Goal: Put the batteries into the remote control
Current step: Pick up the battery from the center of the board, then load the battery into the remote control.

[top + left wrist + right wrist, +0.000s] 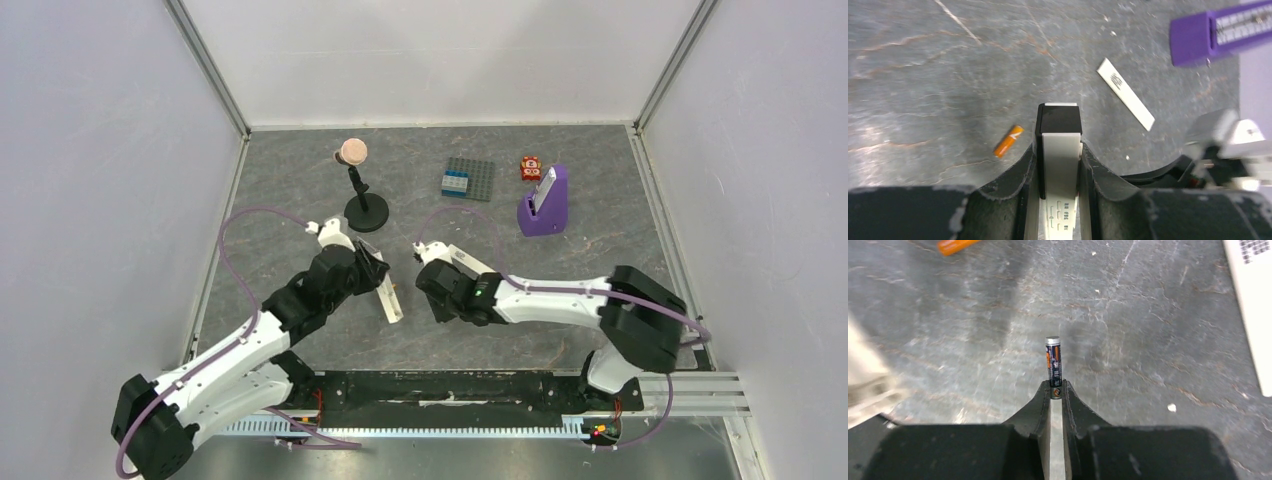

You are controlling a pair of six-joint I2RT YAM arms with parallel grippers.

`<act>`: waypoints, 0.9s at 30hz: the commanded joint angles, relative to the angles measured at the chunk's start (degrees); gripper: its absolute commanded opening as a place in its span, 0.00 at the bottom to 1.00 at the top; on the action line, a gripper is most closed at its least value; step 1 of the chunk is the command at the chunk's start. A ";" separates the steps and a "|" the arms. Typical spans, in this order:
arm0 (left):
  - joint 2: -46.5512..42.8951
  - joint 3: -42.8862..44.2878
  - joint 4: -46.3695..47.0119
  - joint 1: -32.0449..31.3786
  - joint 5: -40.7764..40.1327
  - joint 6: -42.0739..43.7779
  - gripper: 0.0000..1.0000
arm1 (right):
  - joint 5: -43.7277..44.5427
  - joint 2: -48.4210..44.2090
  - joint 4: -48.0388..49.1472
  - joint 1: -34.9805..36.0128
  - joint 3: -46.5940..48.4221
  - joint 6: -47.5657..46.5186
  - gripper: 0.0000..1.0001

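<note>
My left gripper (372, 268) (1058, 150) is shut on the white remote control (1060, 170), whose black-capped end (1058, 117) sticks out past the fingertips. In the top view the remote (391, 301) slants down toward the near edge. My right gripper (428, 278) (1053, 388) is shut on the lower end of the dark grey battery (1053, 362), held upright with its metallic tip away from the jaws, above the table. The orange battery (1008, 141) (955, 245) lies on the table, right of the remote.
A thin white strip with a dark print (1125, 93) (1252, 305) lies flat on the table. The purple wedge stand (545, 205) (1215, 30) is at the back right. A grey brick plate (468, 178), a small red object (530, 167) and a black stand with a pink ball (360, 205) are at the back.
</note>
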 commanded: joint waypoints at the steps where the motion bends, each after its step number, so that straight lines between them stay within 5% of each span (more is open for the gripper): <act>1: -1.78 -6.21 21.84 -0.11 11.20 6.38 0.02 | -2.35 -10.77 -3.87 -0.02 -1.30 -0.84 0.00; 8: 1.69 -14.05 42.55 -0.18 17.02 1.27 0.02 | -8.19 -21.40 -9.60 -0.02 -2.40 -1.45 0.01; 15: 4.87 -20.95 59.36 -0.14 17.43 -8.42 0.02 | -12.69 -22.75 -12.34 -0.02 0.98 1.58 0.01; 27: 2.55 -21.22 54.75 -0.15 12.92 -14.50 0.02 | -11.42 -18.02 -9.90 0.07 3.98 3.49 0.01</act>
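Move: The battery bay of the remote in the left hand, where the right hand's battery is headed, lies about 9 cm to this hand's left, 3 cm back and 8 cm above it. Lower, on the table, the orange battery lies some 6 cm ahead and 11 cm left, and the loose cover about 12 cm ahead and 8 cm right. From the left hand, the dark battery is roughly 6 cm back, 11 cm right and 10 cm down. Still pinching the dark battery by one end, the right hand lifts it briskly about 10 cm off low over the table, drawing back some 5 cm to bring it up beside the remote's bay. The left hand keeps its clamp on the remote and carries it about 6 cm to the right to meet the battery, rolling some 30 degrees with its left side dropping. ##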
